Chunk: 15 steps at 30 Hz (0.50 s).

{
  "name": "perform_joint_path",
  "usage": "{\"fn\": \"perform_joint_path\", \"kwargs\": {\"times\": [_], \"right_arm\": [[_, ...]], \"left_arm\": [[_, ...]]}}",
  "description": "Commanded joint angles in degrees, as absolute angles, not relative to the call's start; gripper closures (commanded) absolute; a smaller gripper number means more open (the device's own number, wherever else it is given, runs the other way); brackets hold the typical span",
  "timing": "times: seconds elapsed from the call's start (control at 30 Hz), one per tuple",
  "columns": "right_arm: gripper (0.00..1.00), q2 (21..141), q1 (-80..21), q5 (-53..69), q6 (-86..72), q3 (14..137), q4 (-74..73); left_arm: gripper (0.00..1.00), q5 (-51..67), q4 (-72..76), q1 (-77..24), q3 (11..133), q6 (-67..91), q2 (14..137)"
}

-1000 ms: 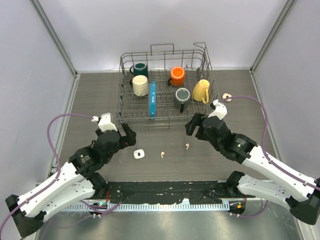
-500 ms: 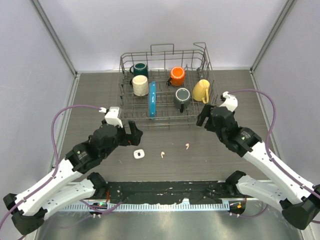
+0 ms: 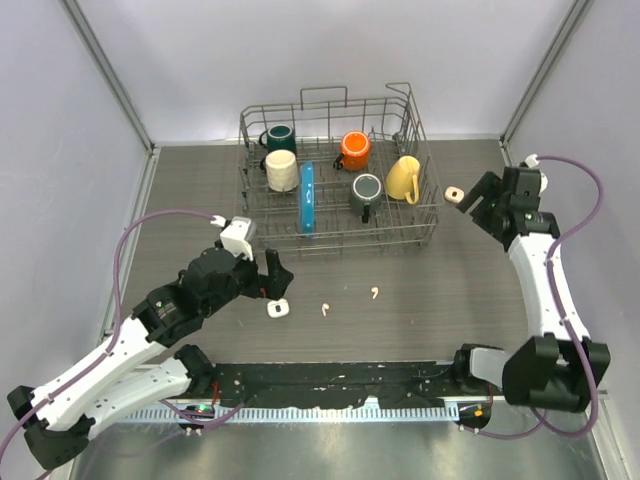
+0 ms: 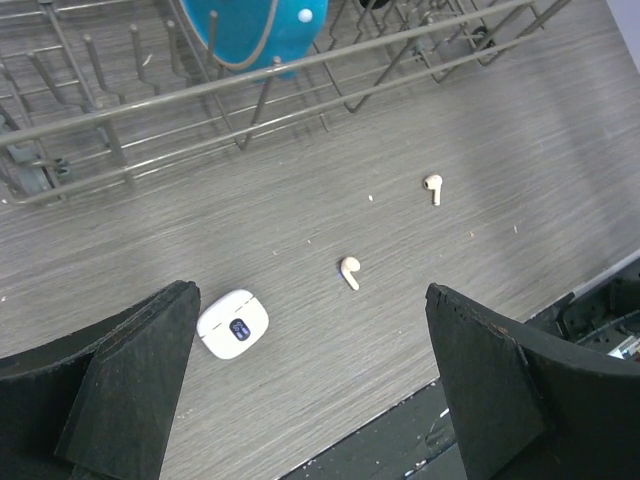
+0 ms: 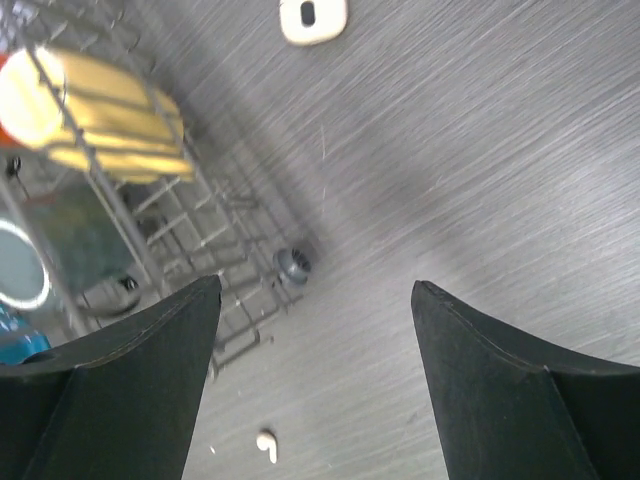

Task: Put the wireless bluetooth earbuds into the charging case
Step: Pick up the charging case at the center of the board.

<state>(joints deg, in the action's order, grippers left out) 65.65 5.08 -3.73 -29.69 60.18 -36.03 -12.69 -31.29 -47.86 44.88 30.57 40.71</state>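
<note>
A white charging case [image 3: 278,309] with a small dark display lies on the table, also in the left wrist view as the case [image 4: 232,323]. Two white earbuds lie loose to its right: one earbud [image 3: 324,309] [image 4: 349,271] close by, the other earbud [image 3: 374,293] [image 4: 433,186] farther right. My left gripper [image 3: 272,285] [image 4: 308,292] hovers open high above the case, nothing between its fingers. A second small white case [image 3: 454,193] [image 5: 313,15] sits right of the rack. My right gripper [image 3: 472,198] [image 5: 315,285] is open beside it, holding nothing. One earbud [image 5: 266,446] shows low in the right wrist view.
A wire dish rack [image 3: 425,215] stands at the back with several mugs, a yellow one [image 3: 402,181] [image 5: 100,115] nearest the right arm, and a blue plate [image 3: 306,198] on edge. Its foot [image 5: 293,265] is near my right fingers. Grey walls close both sides.
The right arm has swung from in front of the rack out to its right side, next to the second white case. The left gripper has edged right toward the charging case.
</note>
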Motion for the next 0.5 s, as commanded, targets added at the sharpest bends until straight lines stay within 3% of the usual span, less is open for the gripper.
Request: {"fn": "perform_joint_path", "kwargs": {"times": [0.0, 0.23, 0.47], "right_arm": [[0.18, 71.0, 9.84, 0.54, -31.9, 66.35, -32.17], [0.19, 80.76, 10.46, -8.08, -35.33, 70.83, -30.06], [0.21, 95.69, 10.72, -8.63, -23.42, 79.97, -26.81]], "left_arm": [[0.0, -9.05, -29.01, -47.64, 43.6, 29.53, 38.06], [0.0, -9.14, -26.63, -47.64, 39.55, 28.83, 34.45], [0.0, -8.53, -28.3, -47.64, 40.08, 27.34, 34.19]]}}
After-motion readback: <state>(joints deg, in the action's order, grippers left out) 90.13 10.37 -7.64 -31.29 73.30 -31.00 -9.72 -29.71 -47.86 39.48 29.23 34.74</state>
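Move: The charging case at the far right of the table lies about 14 cm straight ahead of the right hand and some 18 cm below it. To its left, inside the wire rack, the yellow mug stands about 14 cm off and level with it. The rack's near right corner is about 9 cm to the hand's left and 2 cm back. From the left hand that case is roughly 27 cm ahead and 42 cm to the right. Towards the case to the right of the rack, still untouched, the right hand reaches forward about 8 cm and swings some 5 cm to its right, clear of the rack. It sinks about 4 cm, mostly in the second half, as its wrist turns roughly 10 degrees clockwise and tips slightly down, fingers staying wide open. The empty left hand eases back and down a little. ##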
